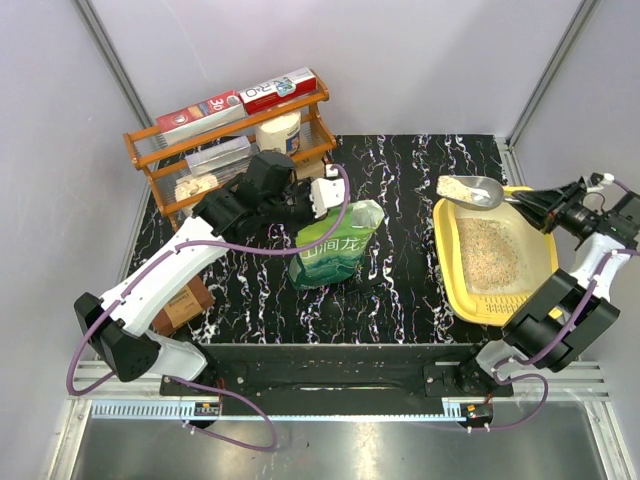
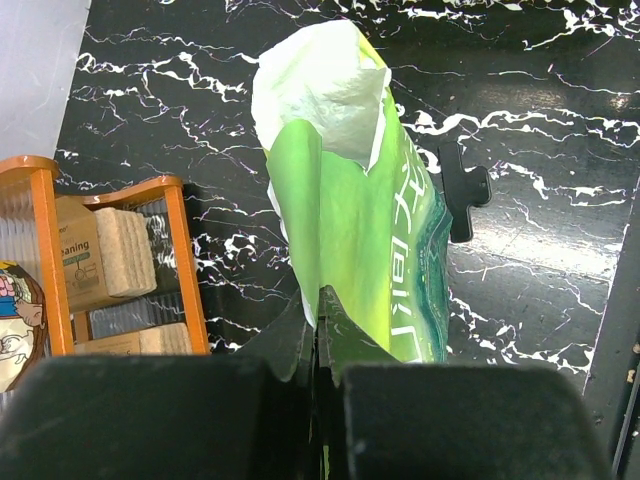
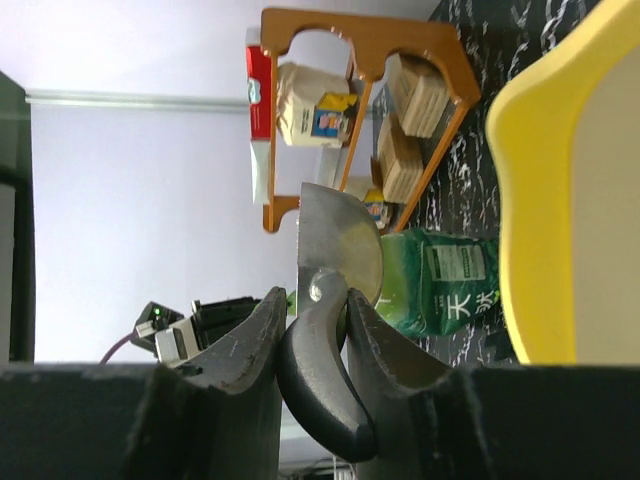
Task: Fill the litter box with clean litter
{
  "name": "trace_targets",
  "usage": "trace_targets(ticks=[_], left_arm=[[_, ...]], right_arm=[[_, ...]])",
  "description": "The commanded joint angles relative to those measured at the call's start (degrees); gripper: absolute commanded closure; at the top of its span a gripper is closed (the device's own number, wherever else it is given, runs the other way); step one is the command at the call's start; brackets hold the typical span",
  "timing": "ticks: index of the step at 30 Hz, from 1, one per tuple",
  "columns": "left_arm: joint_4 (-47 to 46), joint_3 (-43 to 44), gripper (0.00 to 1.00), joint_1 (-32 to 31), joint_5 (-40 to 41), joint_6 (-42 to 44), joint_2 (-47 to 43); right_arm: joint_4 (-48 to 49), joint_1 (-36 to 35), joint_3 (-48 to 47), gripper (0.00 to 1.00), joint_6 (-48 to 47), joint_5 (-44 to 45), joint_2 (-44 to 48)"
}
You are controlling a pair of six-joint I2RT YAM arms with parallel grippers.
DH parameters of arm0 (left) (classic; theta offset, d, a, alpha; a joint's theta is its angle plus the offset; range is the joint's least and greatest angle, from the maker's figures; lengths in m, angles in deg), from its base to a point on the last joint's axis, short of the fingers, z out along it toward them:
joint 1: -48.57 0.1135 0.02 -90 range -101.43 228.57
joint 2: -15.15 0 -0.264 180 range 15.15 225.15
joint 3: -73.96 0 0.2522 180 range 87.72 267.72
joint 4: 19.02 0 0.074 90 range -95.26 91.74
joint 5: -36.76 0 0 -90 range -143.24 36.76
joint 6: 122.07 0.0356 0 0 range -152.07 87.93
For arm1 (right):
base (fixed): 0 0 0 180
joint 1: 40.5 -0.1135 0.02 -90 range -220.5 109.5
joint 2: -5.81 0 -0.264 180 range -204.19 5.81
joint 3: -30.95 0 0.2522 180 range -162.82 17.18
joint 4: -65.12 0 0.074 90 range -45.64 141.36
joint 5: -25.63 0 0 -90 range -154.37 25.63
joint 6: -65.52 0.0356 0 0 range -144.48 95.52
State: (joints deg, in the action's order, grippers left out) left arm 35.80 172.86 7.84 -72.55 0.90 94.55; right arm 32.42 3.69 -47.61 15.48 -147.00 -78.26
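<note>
The yellow litter box (image 1: 447, 262) lies at the right of the table with a layer of pale beige litter (image 1: 488, 255) in it. Over its far left corner hangs a grey metal scoop (image 1: 472, 190) heaped with litter, its dark handle (image 3: 320, 380) clamped in my right gripper (image 1: 528, 203) (image 3: 318, 300). The green litter pouch (image 1: 335, 245) (image 2: 350, 200) stands upright mid-table, its top torn open. My left gripper (image 1: 335, 205) (image 2: 322, 305) is shut on the pouch's upper edge. The right wrist view shows the box's rim (image 3: 560, 200) at the right.
An orange wire rack (image 1: 230, 140) with boxes and sponges stands at the back left, close behind the left arm. A brown box (image 1: 185, 300) lies near the left arm's base. A small black clip (image 2: 462, 195) sits on the marble top beside the pouch.
</note>
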Motion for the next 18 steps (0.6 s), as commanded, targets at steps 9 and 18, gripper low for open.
trace_targets(ticks=[9, 18], left_arm=[[-5.46, 2.92, 1.0, -1.19, -2.93, 0.34, -1.44], [-6.69, 0.2, 1.0, -1.63, -2.75, 0.16, -3.28]], right_arm=[[0.48, 13.11, 7.04, 1.0, -6.12, -2.19, 0.49], [-0.13, 18.13, 13.19, 1.0, -10.96, 10.02, 9.18]])
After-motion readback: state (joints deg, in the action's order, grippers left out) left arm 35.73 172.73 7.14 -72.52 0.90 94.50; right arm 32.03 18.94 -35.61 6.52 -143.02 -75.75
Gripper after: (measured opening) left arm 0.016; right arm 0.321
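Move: The right hand holds the scoop, loaded with litter, high above the litter box. The box's middle lies about 22 cm below that hand, some 6 cm back and 3 cm to its left. The litter bag stands about 38 cm to the right hand's left, 4 cm back, its middle some 14 cm lower. From the left hand, which pinches the bag's mouth, the litter box is roughly 42 cm to the right, about level with it fore and aft, and 23 cm down. Rightward at first, then sinking more and more and drawing back, the right hand carries the loaded scoop down towards the litter box, ending some 6 cm to the right, 6 cm lower and 4 cm farther back. The wrist swings about 15 degrees clockwise on the way, bringing the blade in from the box's far left corner, while the fingers keep their hold on the handle. ##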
